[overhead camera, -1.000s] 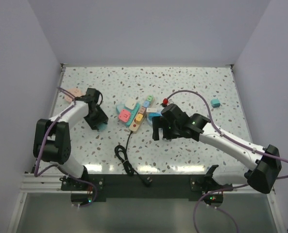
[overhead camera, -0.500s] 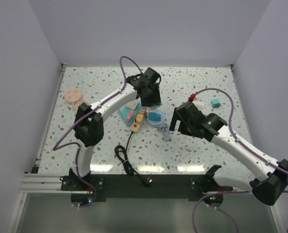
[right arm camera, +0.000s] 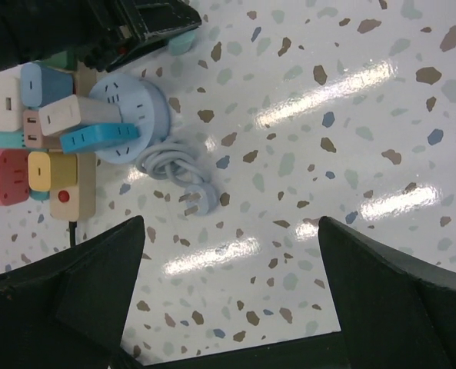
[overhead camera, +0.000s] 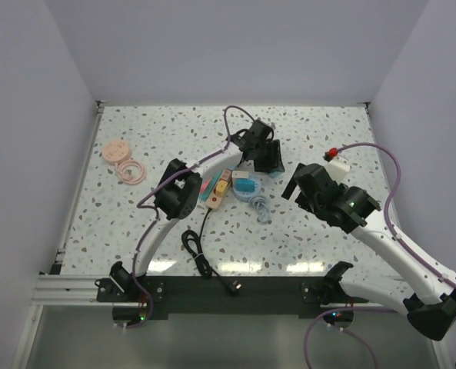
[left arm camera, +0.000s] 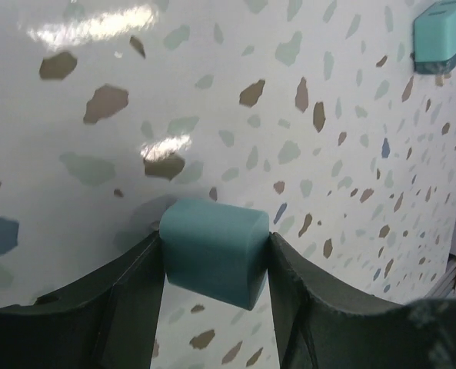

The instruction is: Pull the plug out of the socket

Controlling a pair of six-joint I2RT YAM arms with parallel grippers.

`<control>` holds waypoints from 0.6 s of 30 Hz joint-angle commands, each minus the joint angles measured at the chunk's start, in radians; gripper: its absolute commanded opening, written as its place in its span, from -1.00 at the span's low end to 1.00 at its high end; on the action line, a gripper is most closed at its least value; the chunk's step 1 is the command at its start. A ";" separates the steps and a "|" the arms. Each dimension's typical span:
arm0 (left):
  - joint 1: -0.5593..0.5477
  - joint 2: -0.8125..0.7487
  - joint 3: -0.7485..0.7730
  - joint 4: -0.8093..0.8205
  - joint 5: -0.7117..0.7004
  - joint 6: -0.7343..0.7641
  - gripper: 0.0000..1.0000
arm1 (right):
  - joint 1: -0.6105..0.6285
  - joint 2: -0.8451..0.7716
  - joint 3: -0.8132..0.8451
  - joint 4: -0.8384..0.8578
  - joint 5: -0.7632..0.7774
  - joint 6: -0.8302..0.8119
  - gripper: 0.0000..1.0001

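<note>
The socket (right arm camera: 72, 201) is a pale wooden strip at the left of the right wrist view, crowded with coloured plugs (right arm camera: 39, 165); from above the socket (overhead camera: 219, 190) lies mid-table. My left gripper (left arm camera: 216, 247) is shut on a teal rounded plug (left arm camera: 212, 250), held just over the speckled table. In the top view the left gripper (overhead camera: 272, 164) is right of the strip and apart from it. My right gripper (right arm camera: 228, 280) stands wide open with nothing between its fingers. It hovers above bare table, and from above this right gripper (overhead camera: 296, 184) is to the right of the strip.
A round blue socket hub (right arm camera: 128, 115) with a coiled pale cable (right arm camera: 183, 175) lies beside the strip. Another teal block (left arm camera: 441, 34) sits further off. A pink disc with a coiled pink cable lies at the far left. The strip's black cable (overhead camera: 198, 250) coils toward the near edge.
The left arm swung from the table's far left across the strip to its right side, with the teal plug in its jaws. The right arm drew back to the right.
</note>
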 commanded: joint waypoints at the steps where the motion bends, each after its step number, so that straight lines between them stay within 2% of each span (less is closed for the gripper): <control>1: -0.001 0.075 0.125 0.154 0.113 -0.036 -0.81 | -0.006 0.000 0.012 -0.015 0.089 0.034 0.97; 3: -0.001 0.111 0.162 0.165 0.141 -0.051 -0.73 | -0.006 0.001 0.014 -0.012 0.088 0.030 0.97; 4: -0.001 0.109 0.155 0.183 0.149 -0.063 -0.48 | -0.005 0.001 0.012 -0.005 0.086 0.026 0.96; 6: -0.001 0.083 0.115 0.232 0.153 -0.072 -0.16 | -0.006 0.000 0.005 0.006 0.083 0.020 0.97; 7: -0.001 0.072 0.104 0.249 0.152 -0.071 0.12 | -0.006 0.001 0.003 0.008 0.085 0.015 0.97; 9: 0.002 0.037 0.075 0.257 0.143 -0.072 0.39 | -0.008 0.001 0.006 0.006 0.099 0.011 0.97; 10: 0.004 0.020 0.064 0.264 0.141 -0.066 0.65 | -0.008 0.006 0.009 0.002 0.106 0.007 0.97; 13: 0.016 -0.050 0.024 0.267 0.120 -0.051 0.96 | -0.009 0.013 0.015 0.006 0.115 0.001 0.97; 18: 0.072 -0.184 -0.040 0.251 0.100 -0.036 1.00 | -0.018 0.049 0.037 -0.006 0.123 -0.003 0.97</control>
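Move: About 5 cm to the right of the left hand, 2 cm farther out and just below it, is the bare patch of table where its held teal plug goes. The other teal plug lies some 21 cm to this hand's right and 4 cm ahead; the blue round socket sits about 9 cm to its left and 5 cm back. From the right hand, the bare patch is roughly 18 cm ahead, 1 cm left and 15 cm below. Carrying the pinched teal plug on to the right, away from the round socket, the left hand goes about 4 cm, edging a little forward while its fingertips swing some 10 degrees farther right. It stops low over the bare table, spreads its fingers from half open to full width to let go, then lifts about 3 cm, easing back left. ##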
